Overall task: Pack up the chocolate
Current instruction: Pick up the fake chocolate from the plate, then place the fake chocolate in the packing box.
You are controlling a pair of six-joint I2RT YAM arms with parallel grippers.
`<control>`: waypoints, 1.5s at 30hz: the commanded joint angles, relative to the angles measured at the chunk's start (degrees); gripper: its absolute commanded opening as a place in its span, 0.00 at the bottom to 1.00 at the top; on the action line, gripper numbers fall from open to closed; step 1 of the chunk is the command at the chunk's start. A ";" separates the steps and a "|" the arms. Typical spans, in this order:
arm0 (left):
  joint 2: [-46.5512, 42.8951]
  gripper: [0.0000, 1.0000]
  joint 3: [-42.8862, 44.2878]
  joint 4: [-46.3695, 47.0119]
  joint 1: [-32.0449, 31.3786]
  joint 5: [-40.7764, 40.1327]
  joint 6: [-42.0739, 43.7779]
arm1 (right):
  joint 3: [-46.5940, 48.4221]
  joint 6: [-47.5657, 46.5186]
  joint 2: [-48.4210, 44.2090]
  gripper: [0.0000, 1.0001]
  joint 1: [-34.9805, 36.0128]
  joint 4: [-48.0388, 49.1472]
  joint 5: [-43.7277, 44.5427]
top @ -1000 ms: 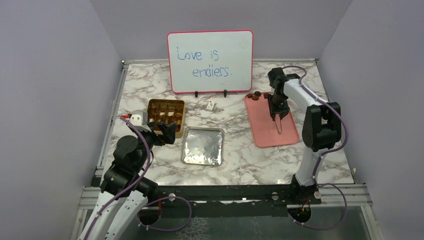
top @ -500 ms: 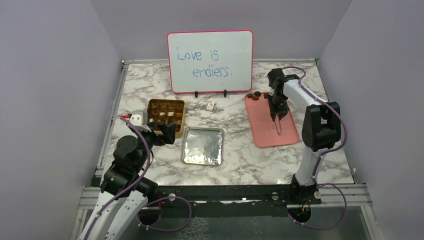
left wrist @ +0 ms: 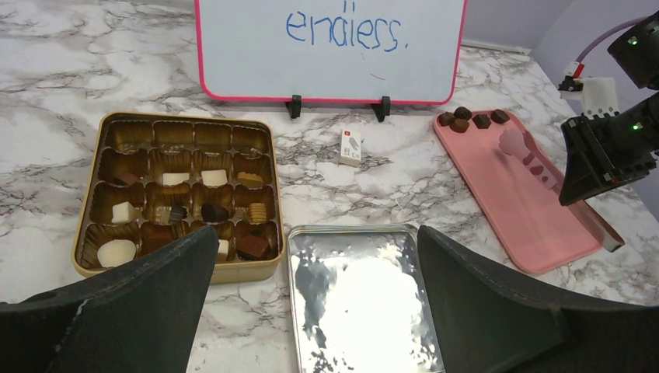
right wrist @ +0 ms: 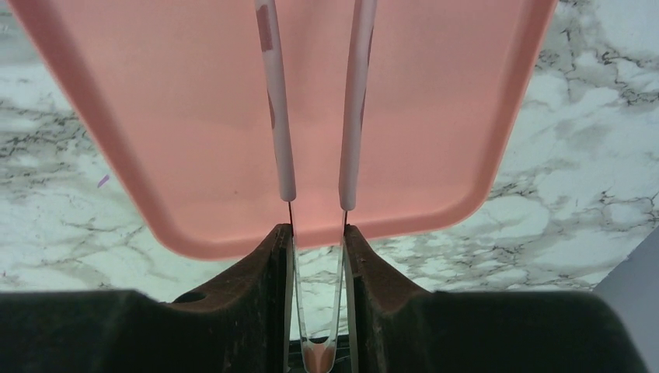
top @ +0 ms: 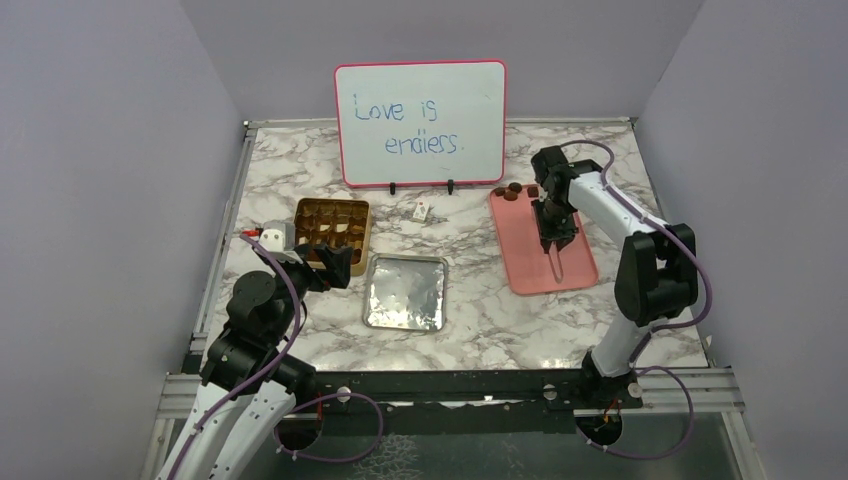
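Several dark chocolate pieces (top: 511, 190) lie at the far end of the pink tray (top: 540, 265); the left wrist view shows them too (left wrist: 472, 120). More chocolate (left wrist: 214, 178), brown and cream, fills part of the gold tin (left wrist: 186, 119). My right gripper (right wrist: 319, 233) is shut on clear tongs (right wrist: 350, 116), whose two arms reach out over the pink tray (right wrist: 194, 116). From above, the right gripper (top: 553, 228) hangs over the tray's middle. The tongs' tips (left wrist: 513, 141) stop short of the tray's chocolate. My left gripper (left wrist: 316, 233) is open and holds nothing, well above the tin's near right corner and the silver lid (left wrist: 357, 303).
A whiteboard (top: 420, 122) on black feet stands at the back. A small white card (top: 422, 211) lies in front of it, between the tin (top: 332, 233) and the tray. The silver lid (top: 405, 292) rests beside the tin's near right corner.
The right arm's elbow has swung out to the right and the gripper has shifted slightly nearer, tongs still over the tray. The left arm has not moved.
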 commanded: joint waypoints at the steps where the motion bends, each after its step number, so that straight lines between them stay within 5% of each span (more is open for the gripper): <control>1: -0.26 0.99 -0.26 1.13 -0.28 0.06 0.00 | -2.12 2.51 -4.13 0.31 2.12 -1.27 1.19; 20: -3.07 0.99 0.08 0.40 -0.32 -2.90 0.10 | 1.10 5.09 -6.79 0.31 15.31 3.63 -2.58; 45: -6.46 0.99 0.78 0.50 -0.06 -9.41 -0.46 | 42.36 5.18 25.04 0.31 38.45 5.31 -7.06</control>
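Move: The right hand, holding the pink paw tongs low over the pink plate (centre about 3 cm ahead, 6 cm below), takes them to the gold chocolate box: its middle lies some 48 cm to the left, 4 cm ahead and slightly lower. On the way are the silver tray, about 30 cm left and 9 cm back, and the small white box, 28 cm left and 11 cm ahead. From the idle left hand the chocolate box lies about 13 cm ahead, 7 cm left and 21 cm below. Keeping its grip on the tongs' arms so that they stay squeezed, the right hand first eases back a couple of centimetres while rising and starting left, then sweeps fast to the left off the pink plate, about 33 cm in all and 5 cm higher, past the near side of the small white box towards the chocolate box. On the way it turns some 30 degrees counter-clockwise and tilts its fingertips forward and left, swinging the paw end towards the chocolate box, while the open, empty left hand shifts about 3 cm left and slightly up. ##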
